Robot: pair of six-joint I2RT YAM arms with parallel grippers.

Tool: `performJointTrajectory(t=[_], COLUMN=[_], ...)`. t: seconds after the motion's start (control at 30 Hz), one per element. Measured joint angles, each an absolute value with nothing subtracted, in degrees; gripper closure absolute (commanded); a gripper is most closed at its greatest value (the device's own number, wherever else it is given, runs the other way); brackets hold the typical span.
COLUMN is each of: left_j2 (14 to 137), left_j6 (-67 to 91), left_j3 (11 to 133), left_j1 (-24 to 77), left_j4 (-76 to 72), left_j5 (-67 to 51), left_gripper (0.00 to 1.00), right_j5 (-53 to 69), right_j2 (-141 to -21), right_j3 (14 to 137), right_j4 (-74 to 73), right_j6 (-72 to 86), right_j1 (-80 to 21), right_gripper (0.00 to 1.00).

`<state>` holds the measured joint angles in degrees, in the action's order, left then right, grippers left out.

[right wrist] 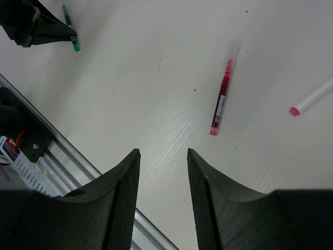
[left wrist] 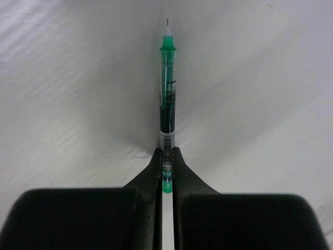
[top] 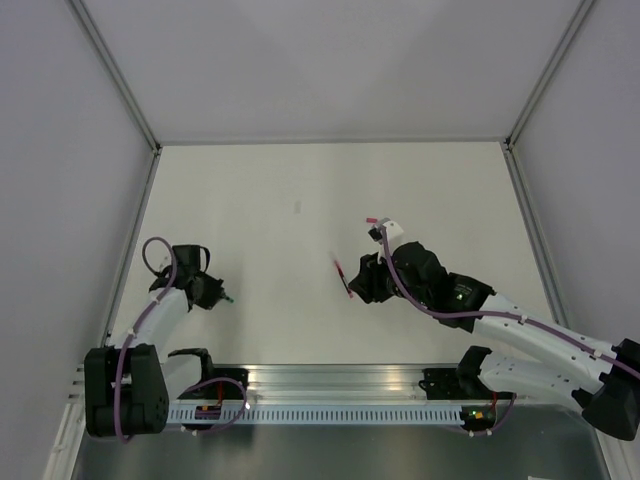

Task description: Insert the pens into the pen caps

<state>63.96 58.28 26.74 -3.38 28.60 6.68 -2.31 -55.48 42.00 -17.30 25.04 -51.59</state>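
Note:
My left gripper (left wrist: 167, 156) is shut on the rear end of a green pen (left wrist: 167, 94). The pen's uncapped tip points away from the gripper, over the table. The same gripper (top: 215, 292) sits at the near left in the top view, with the green pen (top: 227, 297) sticking out to the right. A red pen (right wrist: 220, 99) lies flat on the table, ahead and right of my open, empty right gripper (right wrist: 163, 151). In the top view the red pen (top: 343, 277) lies just left of the right gripper (top: 358, 284). No loose pen cap is clearly visible.
A whitish stick with a pink end (right wrist: 311, 98) lies at the right edge of the right wrist view. It also shows in the top view (top: 376, 222), behind the right wrist. An aluminium rail (top: 330, 385) runs along the near table edge. Grey walls enclose three sides.

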Motion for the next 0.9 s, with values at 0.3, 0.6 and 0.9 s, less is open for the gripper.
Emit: performJointTrajectory(t=[0.3, 0.6, 0.9], left_j2=[40.07, 24.64, 20.99], left_j6=[45.41, 47.59, 51.55], left_j3=[19.94, 12.69, 10.79], left_j1=[-2.76, -2.74, -2.74], left_j4=[18.59, -2.48, -14.02], left_j5=[-19.90, -47.66, -57.89], left_gripper=[0.98, 0.98, 0.98], right_j5=[4.60, 12.73, 18.31], right_j2=[-56.10, -71.55, -80.49], right_j3=[41.93, 50.96, 56.29], right_j4=[-5.87, 6.50, 14.28], right_j6=[26.00, 27.27, 28.27], right_j1=[-51.57, -51.57, -51.68], right_gripper=[0.36, 0.27, 0.26])
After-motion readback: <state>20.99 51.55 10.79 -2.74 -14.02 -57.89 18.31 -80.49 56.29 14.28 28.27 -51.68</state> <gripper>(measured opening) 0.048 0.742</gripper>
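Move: The left gripper already holds the green pen near its rear end, low by the table; the right gripper, where the pen is being taken, is about 31 cm to its right, 3 cm back and 16 cm up. From the right hand, the green pen's middle lies some 33 cm left, 5 cm ahead and 17 cm down. On the table, the red pen is 6 cm ahead and 2 cm left of the right hand, and the white pen 13 cm ahead and 8 cm right. Keeping its pinch, the left hand carries the green pen up about 20 cm and right about 16 cm, ending slightly back, while the wrist swings from fingers down to fingers pointing right, so the pen stands tip up. The half-open right hand comes to meet it, going left about 14 cm with a rise and a little forward, rolling and turning counter-clockwise some 30 degrees and opening wider, until its fingers are close to the pen without having closed on it. ##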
